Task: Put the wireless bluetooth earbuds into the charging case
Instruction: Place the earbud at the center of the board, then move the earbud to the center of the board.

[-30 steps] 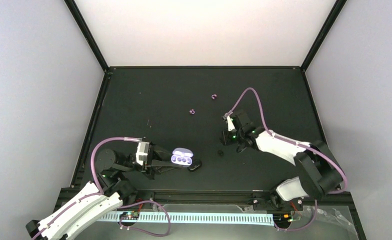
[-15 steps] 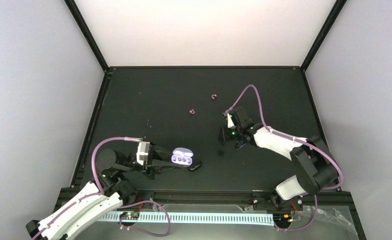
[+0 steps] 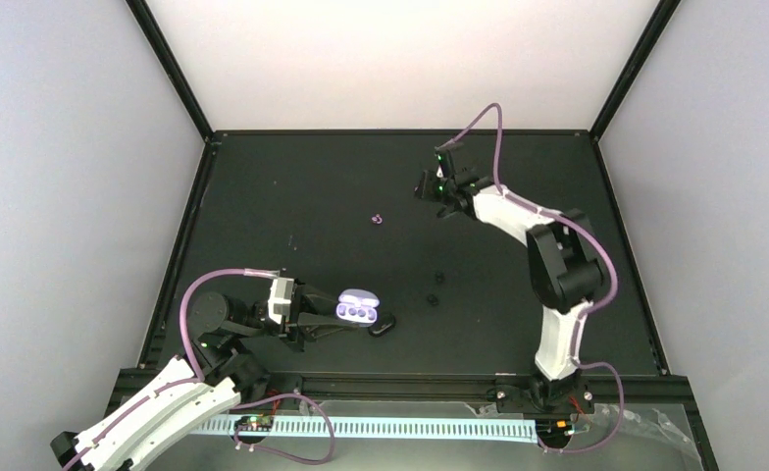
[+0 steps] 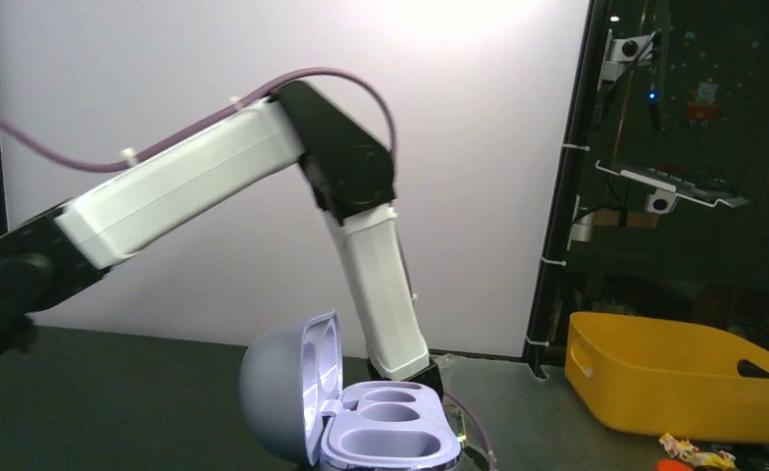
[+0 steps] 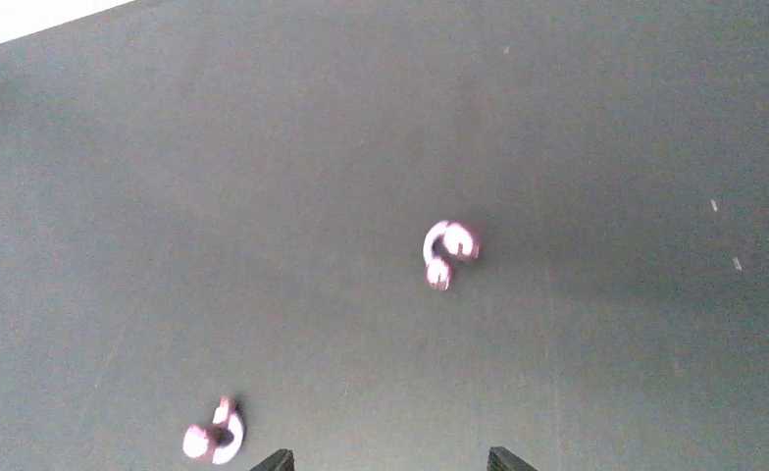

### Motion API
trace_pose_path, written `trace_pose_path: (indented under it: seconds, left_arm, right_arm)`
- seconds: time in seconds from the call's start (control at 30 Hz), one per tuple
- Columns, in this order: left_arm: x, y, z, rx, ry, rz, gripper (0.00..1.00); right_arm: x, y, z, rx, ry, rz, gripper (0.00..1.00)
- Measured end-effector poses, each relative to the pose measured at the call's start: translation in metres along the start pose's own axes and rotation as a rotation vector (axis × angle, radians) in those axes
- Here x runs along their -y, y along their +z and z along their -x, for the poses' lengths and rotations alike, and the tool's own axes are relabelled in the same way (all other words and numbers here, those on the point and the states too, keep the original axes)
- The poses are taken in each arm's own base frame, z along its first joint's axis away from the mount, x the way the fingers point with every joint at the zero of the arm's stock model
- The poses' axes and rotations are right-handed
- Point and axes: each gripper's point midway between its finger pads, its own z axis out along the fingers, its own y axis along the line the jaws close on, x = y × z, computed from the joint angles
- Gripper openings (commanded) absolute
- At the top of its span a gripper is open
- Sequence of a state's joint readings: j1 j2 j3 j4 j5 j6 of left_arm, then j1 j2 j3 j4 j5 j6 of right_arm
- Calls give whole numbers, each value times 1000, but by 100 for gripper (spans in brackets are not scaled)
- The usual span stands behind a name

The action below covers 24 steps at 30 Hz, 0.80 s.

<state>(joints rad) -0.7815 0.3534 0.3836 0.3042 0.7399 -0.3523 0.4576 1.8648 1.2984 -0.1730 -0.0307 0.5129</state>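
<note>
The lavender charging case (image 3: 356, 307) sits open near the front left, with my left gripper (image 3: 337, 317) shut on it. In the left wrist view the case (image 4: 390, 442) has empty wells and its lid (image 4: 278, 392) stands upright. One pinkish earbud (image 3: 378, 219) lies mid-table. My right gripper (image 3: 424, 186) hovers at the far middle and hides the other pink earbud from above. The right wrist view shows both pink earbuds, one (image 5: 448, 251) ahead and one (image 5: 212, 439) beside the left fingertip. The right gripper (image 5: 392, 459) is open and empty. Two small black buds (image 3: 438, 277) (image 3: 431, 298) lie mid-table.
A black oval case (image 3: 382, 327) lies just right of the lavender case. Black frame rails (image 3: 400, 131) edge the dark table. A yellow bin (image 4: 675, 378) stands off the table past the right arm's base (image 4: 400, 334).
The right arm swung from mid-table to the far middle, over the pink earbuds, and its jaws opened. A second black bud now shows where it was. The left arm has stayed still.
</note>
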Motion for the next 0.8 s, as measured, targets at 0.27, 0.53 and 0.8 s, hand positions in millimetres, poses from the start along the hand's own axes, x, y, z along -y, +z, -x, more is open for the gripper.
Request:
trace_pose_path:
  seconds: [0.27, 0.53, 0.8]
  left_arm:
    - [-3, 0, 0, 4, 1, 16, 2]
    - [-6, 0, 0, 6, 8, 33, 2]
    - [-8, 0, -2, -2, 7, 41, 2]
  right_arm:
    - [33, 69, 37, -7, 129, -83, 51]
    - [32, 96, 56, -18, 141, -111, 50]
    - [38, 115, 49, -72, 149, -141, 43]
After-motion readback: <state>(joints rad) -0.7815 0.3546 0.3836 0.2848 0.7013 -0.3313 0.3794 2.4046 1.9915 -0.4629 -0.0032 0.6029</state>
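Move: Some 10 cm ahead of the right hand, about 1 cm to its left and 8 cm below lies the farther purple earbud. The other purple earbud is level with this hand and roughly 12 cm to its left; one black earbud lies about 18 cm back and 1 cm to the right, both also some 8 cm lower. From the left hand, the farther purple earbud is about 50 cm ahead, 14 cm to the right and 30 cm down. Reaching forward about 11 cm, the right hand comes in over the farther purple earbud, sinking some 6 cm on the way. The forward run eases off and the end is mostly straight down, with the half-open fingers straddling the earbud from just above; the wrist turns about 10 degrees clockwise and tips a little. No touch can be made out yet. ##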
